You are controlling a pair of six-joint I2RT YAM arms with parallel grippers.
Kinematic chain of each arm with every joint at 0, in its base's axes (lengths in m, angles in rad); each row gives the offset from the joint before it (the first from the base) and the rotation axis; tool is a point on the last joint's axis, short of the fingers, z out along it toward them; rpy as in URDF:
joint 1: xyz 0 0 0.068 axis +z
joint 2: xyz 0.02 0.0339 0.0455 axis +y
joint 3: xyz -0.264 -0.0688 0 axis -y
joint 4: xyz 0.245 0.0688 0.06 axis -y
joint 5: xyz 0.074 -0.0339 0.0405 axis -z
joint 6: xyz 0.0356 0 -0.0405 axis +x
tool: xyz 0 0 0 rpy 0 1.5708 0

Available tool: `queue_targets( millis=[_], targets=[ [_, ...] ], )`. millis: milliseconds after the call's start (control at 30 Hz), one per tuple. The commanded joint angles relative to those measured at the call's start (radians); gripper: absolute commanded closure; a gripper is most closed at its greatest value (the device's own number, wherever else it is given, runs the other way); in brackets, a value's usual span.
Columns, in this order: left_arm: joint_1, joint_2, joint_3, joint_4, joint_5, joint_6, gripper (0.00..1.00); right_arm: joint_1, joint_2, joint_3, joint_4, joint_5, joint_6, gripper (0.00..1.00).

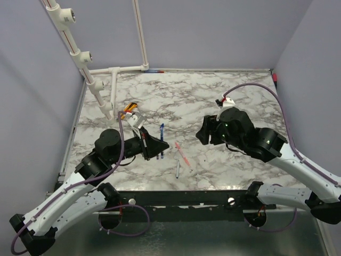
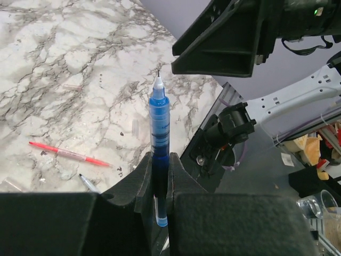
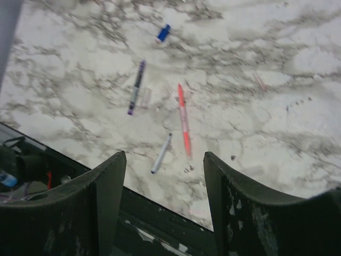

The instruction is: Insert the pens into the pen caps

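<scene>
My left gripper (image 2: 160,160) (image 1: 162,145) is shut on a bright blue pen (image 2: 159,122), whose white tip sticks out past the fingers, pointing upward. My right gripper (image 3: 164,154) (image 1: 202,133) hangs open and empty above the marble. Below it lie a red pen (image 3: 184,120) (image 1: 182,153), a whitish pen (image 3: 161,153) (image 1: 177,169) and a dark blue pen (image 3: 137,87). A short blue pen cap (image 3: 163,32) lies farther out on the marble, apart from the pens. The red pen (image 2: 69,154) also shows in the left wrist view.
A yellow-and-black flat tool (image 1: 129,111) lies behind the left gripper. A white pipe frame (image 1: 85,58) stands at the back left. The table's dark near rail (image 1: 181,197) runs close to the whitish pen. Lilac walls enclose the marble top.
</scene>
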Motion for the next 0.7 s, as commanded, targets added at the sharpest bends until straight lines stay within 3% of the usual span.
queue_targets(
  millis=[0, 400, 667],
  targets=[
    [0.004, -0.028, -0.027, -0.075, -0.062, 0.041, 1.00, 0.006, 0.012, 0.007, -0.240, 0.110, 0.088, 0.36],
    [0.003, -0.075, -0.049, -0.129, -0.100, 0.125, 1.00, 0.006, -0.044, -0.308, -0.187, 0.174, 0.532, 0.37],
    [0.003, -0.079, -0.062, -0.125, -0.068, 0.125, 1.00, 0.006, 0.064, -0.351, -0.269, 0.234, 0.702, 0.37]
  ],
)
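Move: The clear pen cap that the open right hand seems to be making for lies about 9 cm to its right, a mere 1 cm ahead and some 27 cm below. At table height, the red pen is roughly 5 cm left and 5 cm ahead of the right hand, and the white pen about 7 cm left and 2 cm back. From the left hand, holding the blue pen, that cap is some 23 cm right, 6 cm ahead and 28 cm below. Open and touching nothing, the right hand drops about 15 cm towards the clear cap on the table, swinging some 7 cm to its right and easing slightly back, while the wrist tips the fingers farther down and turns them clockwise by about 30 degrees. The left hand keeps its pinch on the blue pen, sinking a few centimetres and drawing a little left. ##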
